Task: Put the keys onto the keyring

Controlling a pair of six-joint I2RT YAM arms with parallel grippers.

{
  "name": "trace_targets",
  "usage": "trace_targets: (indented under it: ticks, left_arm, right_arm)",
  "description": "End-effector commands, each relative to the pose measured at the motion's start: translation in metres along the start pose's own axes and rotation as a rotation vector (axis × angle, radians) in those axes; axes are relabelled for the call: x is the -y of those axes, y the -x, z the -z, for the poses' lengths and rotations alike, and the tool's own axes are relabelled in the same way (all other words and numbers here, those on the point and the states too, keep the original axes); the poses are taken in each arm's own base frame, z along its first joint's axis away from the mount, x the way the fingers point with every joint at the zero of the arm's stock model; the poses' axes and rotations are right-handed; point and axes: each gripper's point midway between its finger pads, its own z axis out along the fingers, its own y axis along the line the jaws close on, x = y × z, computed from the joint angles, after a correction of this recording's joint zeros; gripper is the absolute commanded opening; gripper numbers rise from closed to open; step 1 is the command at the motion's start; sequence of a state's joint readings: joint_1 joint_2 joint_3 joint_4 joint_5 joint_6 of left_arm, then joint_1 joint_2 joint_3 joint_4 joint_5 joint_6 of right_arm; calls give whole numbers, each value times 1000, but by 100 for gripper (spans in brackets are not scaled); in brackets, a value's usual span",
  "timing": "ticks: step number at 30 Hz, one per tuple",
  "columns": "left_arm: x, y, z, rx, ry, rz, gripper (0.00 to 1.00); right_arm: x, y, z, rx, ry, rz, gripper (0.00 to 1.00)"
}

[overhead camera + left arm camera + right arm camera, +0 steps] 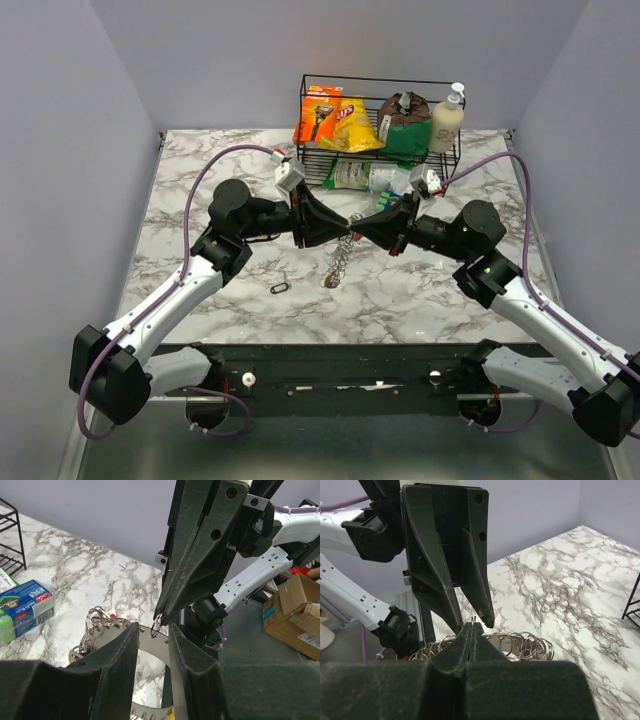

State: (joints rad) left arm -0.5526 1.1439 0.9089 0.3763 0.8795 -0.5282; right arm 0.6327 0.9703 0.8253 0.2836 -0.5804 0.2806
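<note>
Both grippers meet above the middle of the table. My right gripper [360, 222] is shut on the thin silver ring of the keyring [157, 625], whose edge pokes up between its pads [474, 622]. The keyring's chain of silver links [340, 258] hangs in the air above the marble, with a bit of red [114, 615] among the loops. My left gripper [152, 630] faces the right one with its jaws apart, one on each side of the ring, neither touching it. One small dark key [279, 288] tag lies alone on the table, left of the chain. Any keys are out of view.
A black wire basket [455, 95] at the back holds snack bags and a pump bottle. In front of it lies a green and white packet [368, 177]. A blue and green box [25, 611] lies on the marble. Cardboard boxes [295, 610] stand beyond the table's edge.
</note>
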Motion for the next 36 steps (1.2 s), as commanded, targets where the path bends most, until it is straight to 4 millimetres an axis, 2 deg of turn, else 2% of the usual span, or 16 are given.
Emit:
trace_targets:
  ticks: [1, 5, 10, 11, 20, 22, 26, 28, 29, 31, 34, 35, 36]
  left_arm:
    - [8, 6, -4, -8, -36, -35, 37]
    - [10, 10, -5, -2, -39, -47, 32]
    - [11, 12, -4, -2, -39, -50, 3]
    - [11, 12, -4, -1, -38, -49, 0]
    - [14, 14, -2, 5, -20, -67, 0]
    - [13, 15, 0, 7, -4, -70, 0]
    - [5, 13, 3, -41, 56, -103, 0]
    - [-3, 12, 5, -64, 100, -109, 0]
    - [-3, 11, 6, -87, 114, -99, 0]
    - [-7, 11, 8, -100, 139, -116, 0]
    - [-7, 12, 12, -118, 160, -124, 0]
    - [-6, 11, 13, -130, 166, -117, 0]
    - [-7, 11, 14, -137, 171, -117, 0]
  right_arm:
    - [-5, 23, 3, 78, 4, 39, 1]
    - [-3, 20, 3, 74, -3, 36, 1]
    - [-3, 18, 3, 72, -4, 32, 1]
    - [-3, 18, 3, 73, -5, 32, 1]
    - [1, 19, 3, 77, -28, 22, 2]
    - [3, 19, 3, 75, -38, 17, 8]
    - [4, 17, 5, 67, -50, 24, 35]
    - [7, 16, 7, 59, -72, 37, 41]
    - [9, 15, 9, 55, -83, 39, 48]
    - [11, 15, 13, 54, -104, 51, 56]
    - [13, 14, 16, 51, -123, 75, 77]
    - [13, 16, 18, 56, -128, 82, 89]
    - [15, 15, 19, 52, -132, 92, 94]
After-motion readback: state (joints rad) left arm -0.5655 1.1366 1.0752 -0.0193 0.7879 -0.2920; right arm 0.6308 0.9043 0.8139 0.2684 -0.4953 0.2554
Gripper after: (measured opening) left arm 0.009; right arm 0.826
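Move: The small wire ring at the top of the keyring sits in the right fingertips and already between the left hand's half-open pads, about 1 cm to the left hand's right and level with it. The left fingertips lie about 1 cm to the right hand's left. From the left hand, the keyring's gray band hangs some 7 cm below. The blue box is on the table about 25 cm ahead, 11 cm right and 28 cm below. Staying nearly in place, the left hand shuts its fingers on the small ring beside the right fingertips, which keep their hold until it is gripped. The right fingers then open wide and the hand backs off about 2 cm to the right and up, letting go. Last, the left tips its fingers down some 10 degrees, easing about 1 cm forward and left. ##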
